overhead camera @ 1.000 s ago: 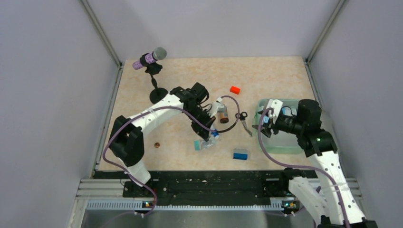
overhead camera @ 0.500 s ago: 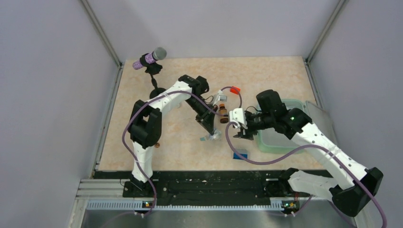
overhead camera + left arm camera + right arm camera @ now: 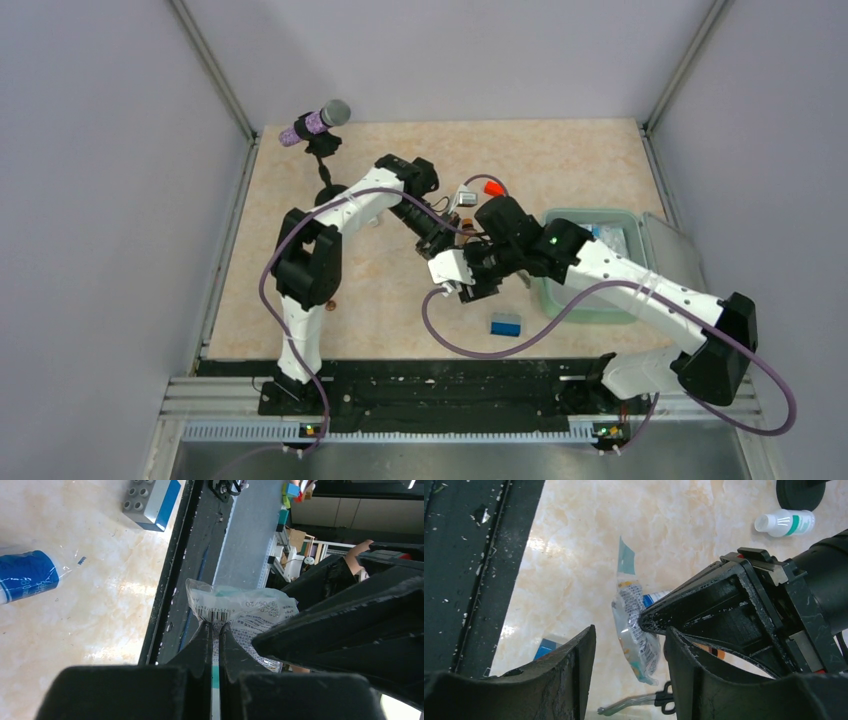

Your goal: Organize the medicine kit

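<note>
My left gripper [image 3: 216,626] is shut on the sealed edge of a clear plastic packet [image 3: 240,611] with a barcode and holds it above the table. In the right wrist view the same packet [image 3: 636,642] hangs from the left fingertips [image 3: 646,620]. The right gripper [image 3: 630,630] stands open, one finger on each side of the packet without touching it. Seen from above, both grippers meet at mid-table, the right gripper [image 3: 455,285] just left of the medicine kit [image 3: 548,292]. The kit is a pale mint-green case, lid [image 3: 668,240] open to the right.
A blue block [image 3: 506,324] lies near the front edge and an orange-red block [image 3: 493,187] farther back. Small scissors [image 3: 644,703] and a white bottle [image 3: 786,522] lie on the table, with a blue wrapped roll [image 3: 27,575] nearby. A microphone stand [image 3: 322,150] is at the back left.
The right arm swung left from over the kit to the packet, and its jaws narrowed slightly. The left gripper kept holding the packet above the table.
</note>
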### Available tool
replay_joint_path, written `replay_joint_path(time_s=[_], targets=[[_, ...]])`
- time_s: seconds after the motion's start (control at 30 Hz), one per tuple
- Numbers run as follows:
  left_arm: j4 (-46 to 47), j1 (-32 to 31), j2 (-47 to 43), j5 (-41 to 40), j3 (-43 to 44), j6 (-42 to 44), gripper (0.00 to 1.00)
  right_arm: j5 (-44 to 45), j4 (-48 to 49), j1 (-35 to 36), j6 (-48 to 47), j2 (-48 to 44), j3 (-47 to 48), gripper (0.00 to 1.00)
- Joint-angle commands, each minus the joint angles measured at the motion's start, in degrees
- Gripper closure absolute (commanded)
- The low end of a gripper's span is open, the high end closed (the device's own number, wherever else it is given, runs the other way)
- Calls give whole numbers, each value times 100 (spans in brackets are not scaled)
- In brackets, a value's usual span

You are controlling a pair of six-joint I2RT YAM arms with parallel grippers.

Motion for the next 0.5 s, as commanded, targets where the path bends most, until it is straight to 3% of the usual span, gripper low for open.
replay_joint_path(time_s=[0.0, 0.1, 0.2, 0.33, 0.47], targets=[[-76, -2, -177, 358, -58, -75, 100, 344, 351, 117, -118, 48, 136, 53], [-64, -4, -211, 300, -80, -140, 99, 370, 401, 118, -58, 45, 117, 72], [23, 7, -252, 50, -89, -283, 83, 501, 376, 119, -15, -46, 66, 86], [262, 181, -452, -526, -132, -534, 64, 744, 290, 70, 9, -392, -233, 90], [671, 736, -961, -1372, -319, -935, 56, 603, 76, -587, 443, -921, -645, 92]])
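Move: The clear packet is pinched in the left hand, its middle about 2 cm back and 1 cm right of that hand's point, level with it. It is already between the right hand's open fingers, its middle about 2 cm left and 1 cm lower, neither ahead nor back. From the right hand, the blue-white bottle lies roughly 4 cm ahead and 15 cm below; at that depth the brown bottle is about 11 cm ahead, 4 cm right, and the blue-grey brick 6 cm back, 11 cm right. Easing forward about 1 cm, the right hand closes its fingers and pinches the packet near its right-hand end. The left hand holds still until that grip is made, its fingers starting to part meanwhile, then opens to less than half and draws off forward and left about 2 cm, sinking slightly. The right hand finally starts off to its right with the packet, nearly 2 cm and a little down. ##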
